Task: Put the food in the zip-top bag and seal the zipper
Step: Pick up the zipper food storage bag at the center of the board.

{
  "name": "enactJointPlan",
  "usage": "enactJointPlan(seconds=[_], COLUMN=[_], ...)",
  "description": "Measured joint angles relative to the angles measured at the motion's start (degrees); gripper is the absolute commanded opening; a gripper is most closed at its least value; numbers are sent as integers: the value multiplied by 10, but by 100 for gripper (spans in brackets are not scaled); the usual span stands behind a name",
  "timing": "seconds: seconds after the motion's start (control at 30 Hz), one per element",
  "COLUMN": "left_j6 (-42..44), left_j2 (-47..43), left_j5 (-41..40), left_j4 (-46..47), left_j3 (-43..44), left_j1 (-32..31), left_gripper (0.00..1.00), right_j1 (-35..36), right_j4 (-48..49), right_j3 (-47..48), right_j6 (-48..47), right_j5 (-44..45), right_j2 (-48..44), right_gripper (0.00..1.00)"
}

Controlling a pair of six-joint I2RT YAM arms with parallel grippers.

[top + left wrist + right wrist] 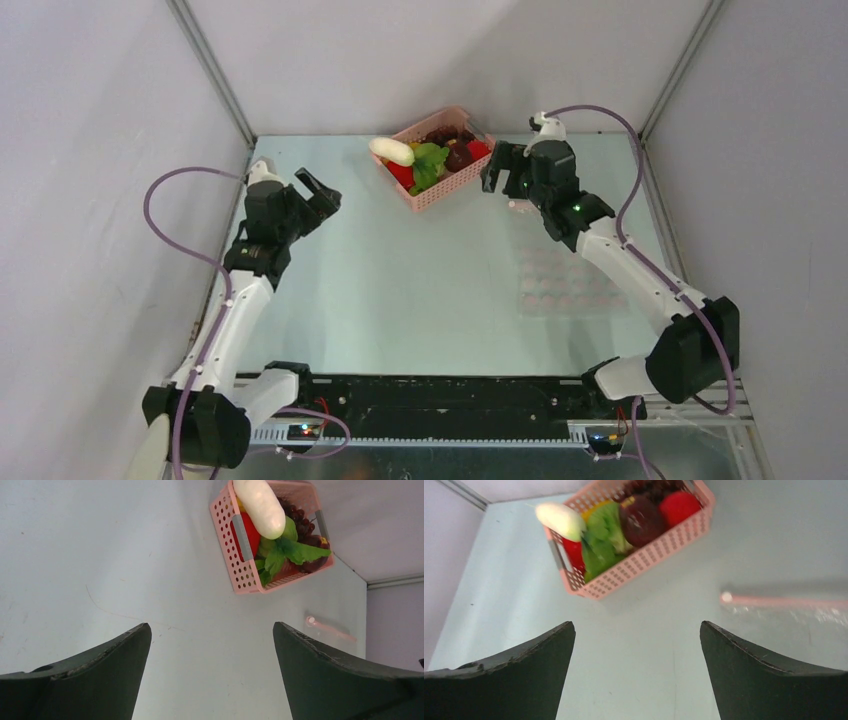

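The food lies heaped in a pink basket [448, 182] at the back of the table: a white oblong piece [392, 151] across its left rim, leafy green [431, 160], red [679, 507] and dark maroon [641, 520] pieces. The zip-top bag [570, 283] lies flat at the right, partly under the right arm. Its pink zipper [784, 601] strip faces the basket. My left gripper [322, 192] hangs open left of the basket, nothing between its fingers. My right gripper [498, 172] stands open just right of the basket, above the table.
Grey walls with metal corner posts [215, 75] close in the table on three sides. The arm bases and a black rail [440, 395] run along the near edge. Bare table [400, 290] lies between the arms.
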Motion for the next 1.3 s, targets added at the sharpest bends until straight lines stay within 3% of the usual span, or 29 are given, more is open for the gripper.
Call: enactJointPlan(seconds=[0.27,0.43,0.57,0.67,0.87,1.3], left_j6=[0,0,0,0,0,0], left_j2=[-20,-23,-26,-26,-45,-42], left_j5=[-5,-3,0,0,-2,-6], left_j4=[-21,-24,-16,-11,14,30], left_j3=[-26,-42,-48,-49,-73,-85], left_j1=[-17,-18,-19,-19,-19,-19], left_gripper=[98,99,98,98,98,98], right_j1=[-21,-123,-212,-234,-228,-230], right_j4=[-121,-163,-205,-276,-409,-518], right_j3=[-18,-18,2,82,377,605], right_j6=[37,131,198,221,229,215], right_j5=[55,46,50,78,155,194], right_j2=[-22,9,88,179,381,593], right_gripper=[100,100,100,100,99,99])
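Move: The bag's zipper edge lies crosswise on the board, its middle about 11 cm ahead of the right hand, 17 cm to its right and 27 cm below. The middle of the whole bag is some 3 cm back and 17 cm right of this hand, equally low; the food basket stands about 20 cm ahead and 10 cm left, some 23 cm down. From the left hand the zipper edge is about 17 cm ahead, 48 cm right and 23 cm below. The right hand swings about 20 cm right while sinking off its perch in front of the basket, then reaches forward some 12 cm and drops again, ending low above the right part of the bag's zipper edge, roughly 21 cm lower in all. On the way the wrist turns clockwise about 50 degrees and tips well down, the fingers staying wide open and not yet closing on the bag, while the left hand, open and empty, merely eases a few centimetres down and back. ##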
